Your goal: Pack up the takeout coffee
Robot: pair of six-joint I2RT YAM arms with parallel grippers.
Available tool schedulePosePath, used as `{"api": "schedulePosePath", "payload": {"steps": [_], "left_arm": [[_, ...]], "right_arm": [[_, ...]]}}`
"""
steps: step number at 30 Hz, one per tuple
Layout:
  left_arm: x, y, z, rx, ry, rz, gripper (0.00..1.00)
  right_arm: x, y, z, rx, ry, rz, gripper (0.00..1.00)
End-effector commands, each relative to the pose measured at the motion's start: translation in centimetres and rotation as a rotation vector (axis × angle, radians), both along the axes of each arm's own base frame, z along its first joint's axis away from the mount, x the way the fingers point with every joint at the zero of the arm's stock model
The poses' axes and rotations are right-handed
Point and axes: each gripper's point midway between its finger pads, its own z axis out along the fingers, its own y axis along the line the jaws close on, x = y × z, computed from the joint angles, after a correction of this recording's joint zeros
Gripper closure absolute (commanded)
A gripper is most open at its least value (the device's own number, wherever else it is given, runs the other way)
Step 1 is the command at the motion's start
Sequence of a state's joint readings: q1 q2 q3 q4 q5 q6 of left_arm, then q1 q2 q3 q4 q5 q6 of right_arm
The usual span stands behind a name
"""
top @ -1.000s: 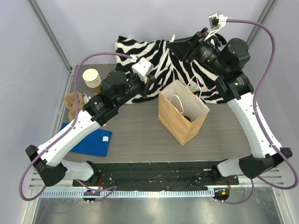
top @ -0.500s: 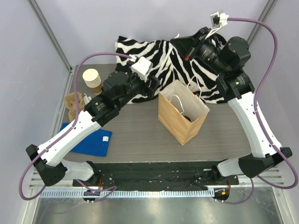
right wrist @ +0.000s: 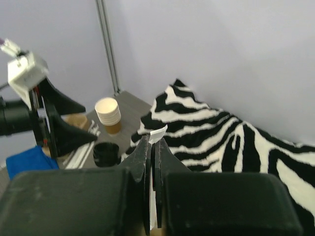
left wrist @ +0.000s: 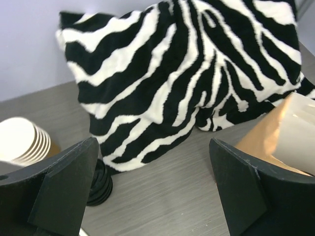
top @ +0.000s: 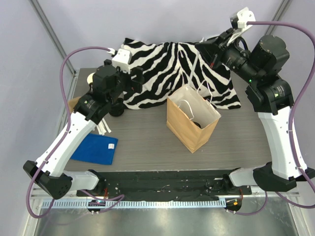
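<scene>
A brown paper bag point(top: 184, 123) stands open in the middle of the table. Deep inside it shows a dark round shape point(top: 197, 123), which looks like the black lid of the takeout coffee; the cup itself is hidden. My right gripper point(top: 201, 47) hangs high above the bag's far side. In the right wrist view the right gripper point(right wrist: 151, 142) is shut on a thin white strip point(right wrist: 158, 133), a wrapped straw. My left gripper point(top: 139, 79) is open and empty, well to the left of the bag. In the left wrist view the left gripper point(left wrist: 153, 147) frames bare table, with the bag point(left wrist: 258, 140) at the right.
A zebra-striped cloth point(top: 167, 59) lies behind the bag. A stack of lidless cups point(left wrist: 22, 140) and a stack of black lids point(top: 116, 107) stand at the far left. A blue cloth point(top: 96, 149) lies near the left front.
My left gripper has opened and drawn back to the left, away from the bag. My right gripper has shut and moved up and to the right.
</scene>
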State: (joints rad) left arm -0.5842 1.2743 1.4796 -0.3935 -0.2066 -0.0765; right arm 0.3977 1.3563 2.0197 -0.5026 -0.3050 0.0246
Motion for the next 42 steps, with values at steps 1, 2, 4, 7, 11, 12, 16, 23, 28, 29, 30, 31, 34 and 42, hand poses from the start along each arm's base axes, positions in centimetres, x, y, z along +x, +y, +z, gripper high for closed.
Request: {"api": "schedulePosePath", "payload": {"steps": [1, 2, 4, 7, 11, 12, 16, 23, 28, 29, 30, 31, 34, 42], "left_arm": [[-0.1, 1.6, 0.5, -0.076, 0.058, 0.042, 0.0], [-0.1, 1.5, 0.3, -0.088, 0.072, 0.033, 0.0], [0.0, 1.4, -0.2, -0.098, 0.093, 0.027, 0.0], [0.1, 1.1, -0.7, -0.105, 0.116, 0.013, 0.0], [0.2, 0.8, -1.4, -0.097, 0.142, 0.006, 0.0], [0.3, 0.9, -1.6, -0.098, 0.149, 0.008, 0.0], [0.4, 0.8, -2.6, -0.098, 0.187, 0.004, 0.0], [0.8, 1.9, -4.3, -0.082, 0.222, 0.037, 0.0], [0.9, 2.6, -5.3, -0.073, 0.255, 0.057, 0.0], [0.9, 2.5, -5.3, -0.07, 0.254, 0.051, 0.0], [0.9, 2.5, -5.4, -0.065, 0.257, 0.05, 0.01], [0.9, 2.6, -5.6, -0.062, 0.263, 0.053, 0.0], [0.8, 2.5, -5.9, -0.051, 0.272, 0.05, 0.0], [1.1, 2.5, -6.7, -0.032, 0.29, 0.053, 0.0]], "right_arm": [[-0.3, -1.9, -4.5, -0.172, 0.104, -0.077, 0.99], [-0.3, -2.1, -5.6, -0.195, 0.131, -0.084, 0.99], [-0.2, -2.3, -6.7, -0.214, 0.159, -0.096, 0.99], [-0.1, -2.2, -8.7, -0.237, 0.211, -0.089, 0.99], [-0.2, -2.1, -11.6, -0.247, 0.306, -0.082, 0.99], [-0.5, -1.9, -12.0, -0.244, 0.317, -0.073, 0.99], [-0.9, -1.5, -14.0, -0.233, 0.379, -0.045, 0.99], [-1.5, -0.7, -18.4, -0.243, 0.468, 0.007, 0.99], [-1.8, 0.0, -21.4, -0.247, 0.531, 0.045, 0.99], [-1.9, 0.0, -21.8, -0.248, 0.537, 0.048, 0.99], [-1.9, 0.1, -22.2, -0.25, 0.544, 0.053, 0.99], [-1.9, 0.1, -23.0, -0.259, 0.557, 0.058, 0.99], [-1.8, 0.3, -24.5, -0.276, 0.587, 0.069, 0.99], [-1.2, 0.6, -26.0, -0.296, 0.617, 0.074, 0.98]]}}
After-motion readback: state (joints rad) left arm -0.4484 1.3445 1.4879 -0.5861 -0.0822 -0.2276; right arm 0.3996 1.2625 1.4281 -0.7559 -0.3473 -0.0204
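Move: The right hand holds the white straw high over the open paper bag. The bag's middle is almost straight below it, about 1 cm ahead and 1 cm to its left, some 45 cm down. The zebra cloth lies roughly 27 cm ahead and 2 cm to the left, and the stack of black lids about 8 cm ahead and 32 cm to the left, both around 52 cm below. From the empty left hand, the bag is about 24 cm to the right, 4 cm back and 28 cm lower. Straight down, about 27 cm, the right hand sinks towards the bag's open mouth and slows at the end. Its wrist tips some 40 degrees, so the shut fingers, still pinching the straw, turn from near level to slanting down. The open left hand drops about 6 cm, drifts slightly left and tips down, holding nothing. ##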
